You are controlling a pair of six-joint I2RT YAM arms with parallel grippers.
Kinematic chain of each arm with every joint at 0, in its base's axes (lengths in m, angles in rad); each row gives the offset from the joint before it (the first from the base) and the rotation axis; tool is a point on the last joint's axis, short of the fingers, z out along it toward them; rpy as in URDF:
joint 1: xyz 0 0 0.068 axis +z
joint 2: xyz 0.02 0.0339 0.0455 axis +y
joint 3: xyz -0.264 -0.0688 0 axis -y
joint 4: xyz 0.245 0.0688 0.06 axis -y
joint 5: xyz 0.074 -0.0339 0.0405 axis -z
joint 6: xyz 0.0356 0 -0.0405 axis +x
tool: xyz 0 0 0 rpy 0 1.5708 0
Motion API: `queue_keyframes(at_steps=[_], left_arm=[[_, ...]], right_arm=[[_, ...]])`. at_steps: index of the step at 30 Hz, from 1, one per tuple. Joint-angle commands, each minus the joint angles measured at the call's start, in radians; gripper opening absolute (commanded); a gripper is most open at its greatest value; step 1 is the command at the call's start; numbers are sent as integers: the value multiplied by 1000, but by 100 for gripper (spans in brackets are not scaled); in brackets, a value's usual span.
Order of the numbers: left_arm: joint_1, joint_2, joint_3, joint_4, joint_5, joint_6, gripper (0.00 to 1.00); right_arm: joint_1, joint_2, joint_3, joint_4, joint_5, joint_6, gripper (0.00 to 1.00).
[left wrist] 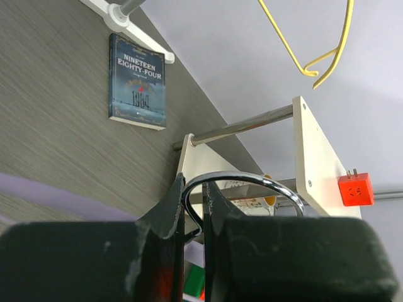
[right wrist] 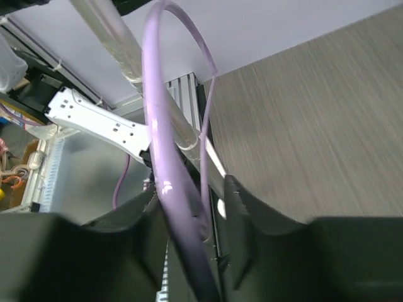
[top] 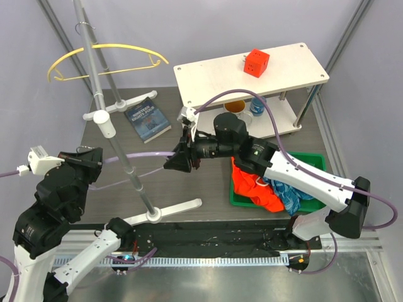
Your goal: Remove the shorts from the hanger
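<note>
The orange shorts (top: 252,185) and the blue-teal shorts (top: 291,196) lie heaped in a green bin (top: 315,160) at the right, partly under my right arm. A bare purple hanger (top: 141,155) spans between my two grippers above the table. My left gripper (top: 97,160) is shut on its chrome hook (left wrist: 252,179), whose wire is pinched between the fingers in the left wrist view (left wrist: 195,185). My right gripper (top: 171,165) is open, with the hanger's purple bar (right wrist: 167,170) passing between its fingers (right wrist: 189,189), a gap beside one finger.
A clothes rack pole (top: 119,138) stands between the arms, with white feet (top: 176,207) and a yellow hanger (top: 107,53) on top. A blue book (top: 148,118) lies behind it. A white two-level shelf (top: 283,78) carries a red cube (top: 257,63); a cup (top: 236,107) sits below.
</note>
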Motion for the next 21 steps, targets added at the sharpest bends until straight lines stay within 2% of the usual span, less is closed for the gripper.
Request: queue_keyframes(at_steps=[1, 2, 4, 7, 8, 10, 12, 14, 16, 21], left_arm=[[2, -9, 4, 34, 23, -46, 0], [2, -9, 5, 32, 23, -45, 0], [2, -13, 9, 29, 20, -40, 1], [2, -26, 16, 23, 14, -39, 13], [2, -33, 18, 20, 12, -39, 28], [1, -52, 21, 6, 6, -39, 45], [2, -68, 21, -7, 4, -40, 57], [2, -81, 21, -26, 6, -42, 63], [2, -104, 22, -34, 10, -43, 74], [2, -153, 30, -81, 23, -61, 77]], right_arm=[[14, 2, 57, 119, -22, -14, 29], [14, 5, 55, 132, -32, -9, 15], [12, 7, 53, 146, -25, -11, 1], [14, -2, 52, 145, 44, -34, 1], [15, -5, 49, 144, 60, -40, 1], [14, -13, 50, 181, 104, -64, 1], [14, -13, 67, 184, 121, -84, 1], [14, -2, 87, 173, 130, -113, 1], [14, 17, 119, 164, 130, -142, 1], [14, 65, 205, 181, 123, -163, 1]])
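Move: The right hand's half-open fingers are already around the right end of the purple hanger, about 1 cm to its left. The rack post stands some 11 cm left of this hand and 7 cm back, and the green tray with the shorts about 34 cm right, 5 cm ahead and 33 cm below. The left hand still holds the hanger's hook between its pads, with that right end some 22 cm to its right, 1 cm back and 4 cm lower. Upward and forward, after a brief dip back of about 1 cm, the right hand carries the purple hanger roughly 5 cm from where it began, having first closed its fingers to pinch the right end, and rolls some 10 degrees. Once that grip is shut the left hand opens wide, lets go of the hook and draws back about 3 cm and a little left. ##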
